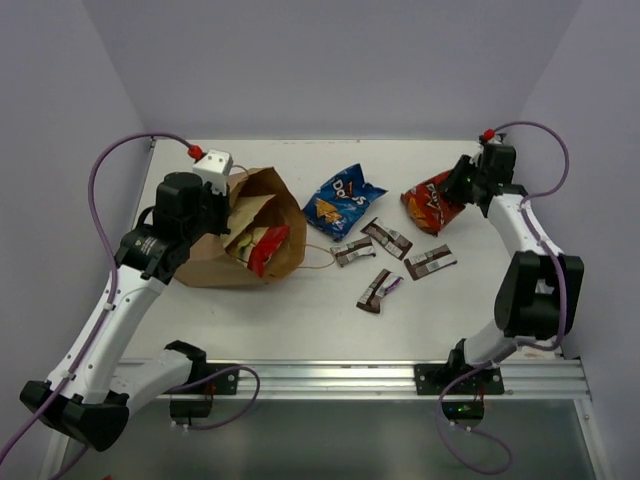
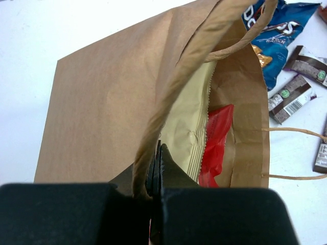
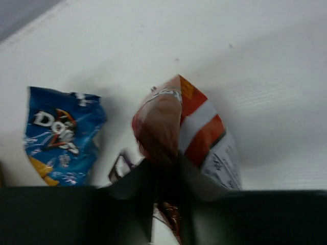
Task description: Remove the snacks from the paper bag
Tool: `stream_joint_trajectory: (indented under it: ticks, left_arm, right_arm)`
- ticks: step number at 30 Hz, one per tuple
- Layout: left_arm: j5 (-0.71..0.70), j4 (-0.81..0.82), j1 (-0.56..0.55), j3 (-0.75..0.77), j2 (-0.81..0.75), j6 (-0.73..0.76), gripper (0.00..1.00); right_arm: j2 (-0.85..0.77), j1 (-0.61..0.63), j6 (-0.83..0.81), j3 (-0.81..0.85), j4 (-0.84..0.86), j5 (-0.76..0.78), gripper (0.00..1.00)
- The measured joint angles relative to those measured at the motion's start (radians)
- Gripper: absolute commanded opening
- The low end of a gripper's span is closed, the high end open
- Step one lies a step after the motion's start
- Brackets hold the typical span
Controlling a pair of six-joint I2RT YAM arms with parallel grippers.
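Observation:
The brown paper bag (image 1: pixel 210 255) lies on its side at the left, mouth facing right. My left gripper (image 1: pixel 231 203) is shut on the upper rim of the paper bag (image 2: pixel 102 102), and the left gripper (image 2: pixel 157 153) holds the mouth lifted. Inside show a cream chip bag (image 2: pixel 186 122) and a red one (image 2: pixel 217 138). A blue chip bag (image 1: pixel 340 195) and several brown candy bars (image 1: pixel 387 238) lie on the table. At the far right my right gripper (image 1: pixel 455 188) pinches a red-white chip bag (image 3: pixel 204 132) held above the table; the right gripper (image 3: pixel 176 168) jaws sit close on its crumpled end.
One twine handle (image 2: pixel 296 153) of the bag trails on the table toward the candy bars. The blue chip bag (image 3: pixel 59 135) lies just left of the right gripper. Purple walls close in the white table (image 1: pixel 500 310) at the back and sides; a metal rail (image 1: pixel 330 375) runs along the front.

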Motion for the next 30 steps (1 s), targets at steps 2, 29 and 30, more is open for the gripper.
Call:
stream_joint_trajectory:
  ticks: [2,29,30]
  left_arm:
    - [0.019,-0.002,0.0,0.0,-0.001,0.007,0.0]
    - [0.117,-0.002,0.0,-0.027,0.002,0.012,0.0]
    - [0.118,-0.001,0.0,-0.027,0.002,0.012,0.0]
  right_arm:
    - [0.087,-0.039,0.007,0.003,-0.001,0.004,0.48]
    - [-0.404,0.728,0.311,-0.146,0.033,0.18,0.89]
    - [-0.386,0.76,0.335,-0.14,0.037,0.182,0.89]
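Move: Pinched in the right hand is the red chips bag, to be put down on bare table about 5 cm ahead and 16 below. From that hand, the blue chips bag lies some 29 cm left, 8 ahead; the nearest chocolate bar roughly 14 back, 3 left. The paper bag's mouth is about 51 cm left, 9 back and 8 lower; from the left hand it is about 13 cm right, 4 ahead, 15 below. Dipping about 6 cm, the right hand opens and lets go of the red chips bag, then rises steeply and sweeps some 27 cm left and 15 back towards the paper bag's mouth, fingers going wide and the hand turning about 30 degrees, mostly counter-clockwise. The left hand keeps its shut grip at the paper bag's upper edge, easing 2 cm right. ##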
